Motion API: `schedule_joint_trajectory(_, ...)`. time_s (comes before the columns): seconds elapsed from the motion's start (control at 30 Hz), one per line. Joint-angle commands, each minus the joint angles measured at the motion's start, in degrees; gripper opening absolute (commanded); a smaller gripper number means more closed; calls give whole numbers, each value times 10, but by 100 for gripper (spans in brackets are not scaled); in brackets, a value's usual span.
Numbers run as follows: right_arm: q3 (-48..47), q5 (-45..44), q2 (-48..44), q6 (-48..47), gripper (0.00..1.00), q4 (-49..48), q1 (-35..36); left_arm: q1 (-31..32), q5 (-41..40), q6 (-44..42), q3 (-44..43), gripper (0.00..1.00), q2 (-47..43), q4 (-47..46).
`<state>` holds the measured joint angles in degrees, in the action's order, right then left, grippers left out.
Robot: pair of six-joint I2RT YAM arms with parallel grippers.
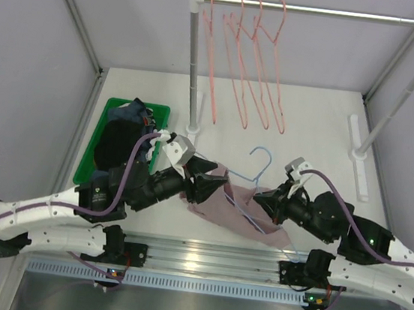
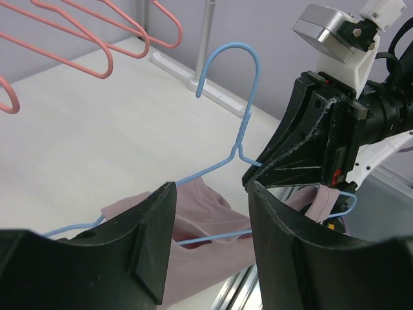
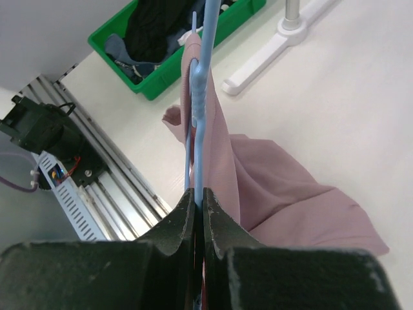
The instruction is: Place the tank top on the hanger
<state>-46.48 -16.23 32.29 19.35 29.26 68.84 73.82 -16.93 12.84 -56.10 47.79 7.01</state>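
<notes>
The light-blue wire hanger (image 1: 263, 162) hangs tilted over the near middle of the table, its hook pointing to the far side. My right gripper (image 3: 199, 194) is shut on the hanger's (image 3: 201, 84) wire. The dusty pink tank top (image 1: 219, 206) is draped on the hanger's left arm and sags onto the table. In the right wrist view the tank top (image 3: 271, 187) falls to the right of the wire. My left gripper (image 2: 211, 187) stands open just left of the tank top (image 2: 193, 213); fabric and the hanger's (image 2: 245, 123) lower wire show beyond the gap between its jaws.
A green bin (image 1: 99, 142) with dark clothes sits at the left. A white clothes rack (image 1: 193, 55) at the back carries several pink wire hangers (image 1: 248, 69); its foot (image 1: 362, 155) lies at the right. A metal rail (image 1: 202, 256) runs along the near edge.
</notes>
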Motion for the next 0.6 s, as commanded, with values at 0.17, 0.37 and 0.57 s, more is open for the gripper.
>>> schedule_joint_trajectory(0.17,-5,-124,-41,88,0,58,2,-1,-3,-15,-24,53,-18,-30)
schedule_joint_trajectory(0.37,-4,-186,-43,128,0,103,2,-2,-4,-21,-23,53,-27,-30)
schedule_joint_trajectory(0.57,-3,-211,-37,132,0,102,-6,-2,-8,-24,-18,53,-23,-23)
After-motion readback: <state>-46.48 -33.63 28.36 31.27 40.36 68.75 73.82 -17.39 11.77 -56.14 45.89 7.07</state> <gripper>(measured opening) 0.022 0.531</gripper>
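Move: The right hand holds the blue hanger near its neck, with the tank top's middle about 5 cm ahead, 5 cm left and 15 cm below. The rail's free stretch lies some 32 cm ahead, 4 cm right and 28 cm up; the nearest pink hanger is about 32 cm ahead, 4 cm left and 18 cm up. From the open left hand, that stretch is some 32 cm ahead, 16 cm right and 18 cm up. The right hand keeps its pinch on the hanger, carrying it about 6 cm right, slightly forward, turning 20 degrees clockwise. ##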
